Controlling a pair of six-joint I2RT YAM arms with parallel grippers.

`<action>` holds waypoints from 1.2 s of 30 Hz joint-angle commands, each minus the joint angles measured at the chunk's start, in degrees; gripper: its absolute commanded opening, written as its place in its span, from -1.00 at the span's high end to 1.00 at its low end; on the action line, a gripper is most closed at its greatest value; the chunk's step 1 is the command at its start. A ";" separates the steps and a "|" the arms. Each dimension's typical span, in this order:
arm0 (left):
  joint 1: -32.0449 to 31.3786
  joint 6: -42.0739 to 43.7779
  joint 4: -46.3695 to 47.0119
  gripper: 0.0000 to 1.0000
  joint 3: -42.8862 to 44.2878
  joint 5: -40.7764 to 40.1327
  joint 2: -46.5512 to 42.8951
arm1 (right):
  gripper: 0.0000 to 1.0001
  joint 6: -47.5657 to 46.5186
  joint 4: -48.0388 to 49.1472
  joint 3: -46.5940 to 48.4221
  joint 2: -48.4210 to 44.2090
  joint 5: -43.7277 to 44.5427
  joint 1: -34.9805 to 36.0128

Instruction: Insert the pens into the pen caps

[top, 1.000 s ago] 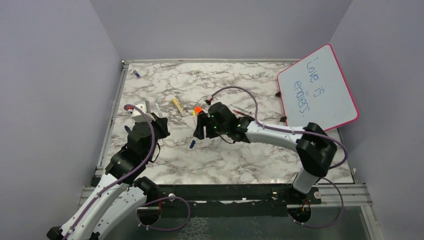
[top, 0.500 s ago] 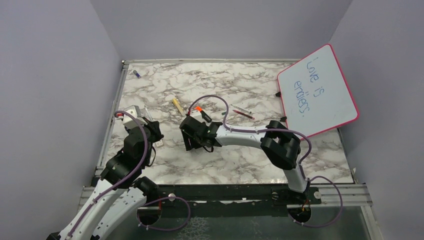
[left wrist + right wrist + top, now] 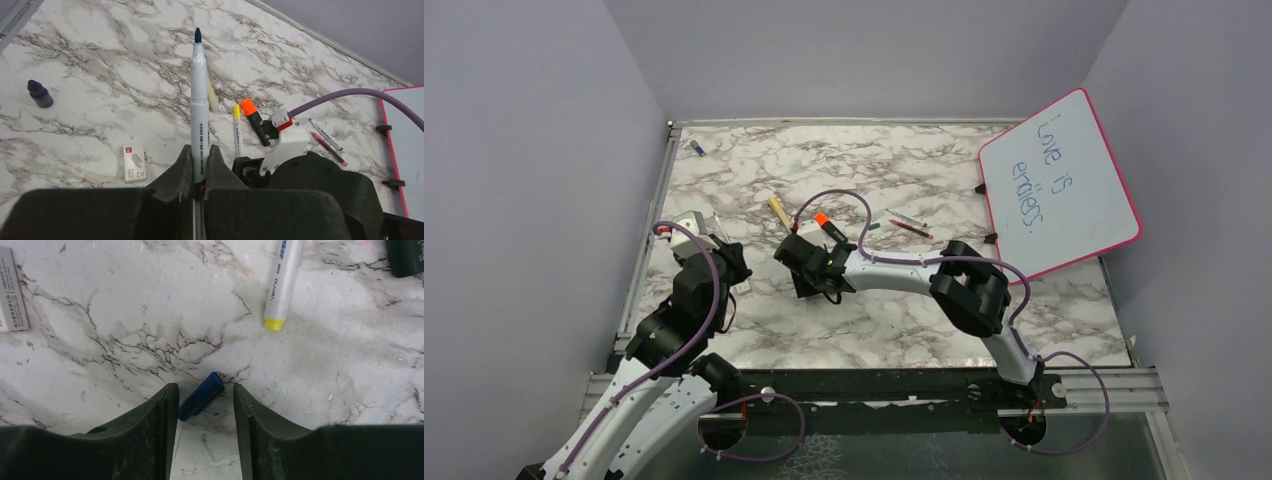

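Note:
My left gripper (image 3: 200, 150) is shut on a white pen (image 3: 199, 105) with a dark blue tip that points away from the wrist, held above the table at the left (image 3: 729, 262). My right gripper (image 3: 204, 391) is open and low over the marble, its jaws on either side of a small blue pen cap (image 3: 201, 396) that lies slantwise and touches the left jaw; in the top view it sits mid-table (image 3: 807, 283). A white pen with a yellow end (image 3: 281, 285) lies just beyond the cap.
A black highlighter with an orange end (image 3: 827, 225), a yellow pen (image 3: 777, 210), and a red pen (image 3: 909, 228) lie further back. A dark cap (image 3: 39, 94) stands at the left. A small white box (image 3: 134, 162) lies near my left gripper. The pink-framed whiteboard (image 3: 1059, 185) is at the right.
My right gripper has moved left and down until its jaws straddle the blue cap. My left gripper drew back slightly towards the near left with the pen in it.

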 commanded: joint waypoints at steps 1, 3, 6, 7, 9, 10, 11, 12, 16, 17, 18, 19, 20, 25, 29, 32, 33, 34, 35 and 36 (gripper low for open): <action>-0.02 -0.11 -0.01 1.00 1.70 -1.30 0.24 | 0.08 -1.14 -3.11 2.36 2.32 2.51 0.41; -0.02 -0.19 0.00 1.00 1.61 -1.29 0.24 | 0.15 -1.75 -3.57 2.24 2.26 2.00 0.57; -0.02 -0.33 0.04 1.00 1.57 -1.10 0.33 | 0.24 -2.42 -4.06 1.47 2.03 0.77 0.81; -0.02 -0.37 0.01 1.00 1.48 -1.02 0.33 | 0.28 -2.77 -4.16 1.20 1.84 0.32 0.85; -0.02 -0.37 0.02 1.00 1.45 -1.03 0.33 | 0.37 -3.51 -4.14 0.46 1.53 -0.43 1.11; -0.02 -0.45 0.02 1.00 1.45 -1.02 0.40 | 0.41 -4.05 -4.10 0.20 1.34 -0.75 1.16; -0.02 -0.46 0.01 1.00 1.45 -0.98 0.42 | 0.44 -4.47 -4.24 0.00 1.26 -1.05 1.21; -0.02 -0.50 -0.01 1.00 1.44 -0.97 0.50 | 0.46 -4.85 -4.32 -0.14 1.25 -1.19 1.21; -0.02 -0.48 0.02 1.00 1.43 -0.94 0.82 | 0.57 -6.33 -4.36 -0.42 1.56 -1.60 1.21; -0.02 -0.46 0.01 1.00 1.39 -0.89 0.82 | 0.61 -6.45 -4.43 -0.30 1.81 -1.71 1.21; -0.02 -0.46 0.05 1.00 1.37 -0.92 0.80 | 0.63 -6.55 -4.51 -0.27 1.99 -1.77 1.21; -0.02 -0.46 0.06 1.00 1.36 -0.92 0.79 | 0.64 -6.59 -4.65 -0.21 2.26 -1.83 1.21; -0.02 -0.46 0.01 1.00 1.38 -0.82 0.77 | 0.66 -6.61 -4.77 -0.08 2.44 -1.79 1.21; -0.02 -0.46 0.06 1.00 1.26 -0.32 1.31 | 0.71 -7.28 -3.08 -2.07 0.62 -0.68 1.21; -0.02 -0.69 0.01 1.00 1.61 1.48 2.60 | 0.72 -10.45 2.04 -5.98 -5.82 2.44 1.21; -0.02 -1.53 0.27 1.00 1.62 5.37 3.84 | 0.72 -12.04 6.83 -9.69 -11.72 4.07 1.21; -0.02 -1.72 0.41 1.00 1.69 6.69 4.33 | 0.72 -12.12 8.45 -11.18 -13.48 4.57 1.13; -0.02 -1.84 0.67 1.00 1.70 8.17 4.82 | 0.72 -12.01 10.24 -13.13 -15.25 5.21 1.12; -0.02 -1.86 1.04 1.00 1.70 9.61 5.27 | 0.72 -11.76 11.25 -14.49 -16.95 5.87 1.12; -0.02 -1.68 1.55 1.00 1.66 11.40 5.67 | 0.72 -11.33 12.16 -15.75 -18.63 6.65 1.12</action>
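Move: The blue cap lies right between the right hand's open fingertips, about 1 cm below their middle. From that hand the yellow-tipped pen lies some 10 cm ahead and 1 cm right, the orange highlighter 12 cm ahead and 5 cm right, and the small box level with it, about 14 cm left. From the left hand, already holding the blue pen, the cap is roughly 12 cm right, 2 cm ahead and 22 cm below. The right fingers, half open at first, pinch the blue cap off the marble while the hand stays almost in place, turning a few degrees counter-clockwise. Holding the cap, it then moves about 4 cm right and 2.5 cm up. Late on, the left hand, still gripping the blue pen, starts down and right, some 2 cm each way. ##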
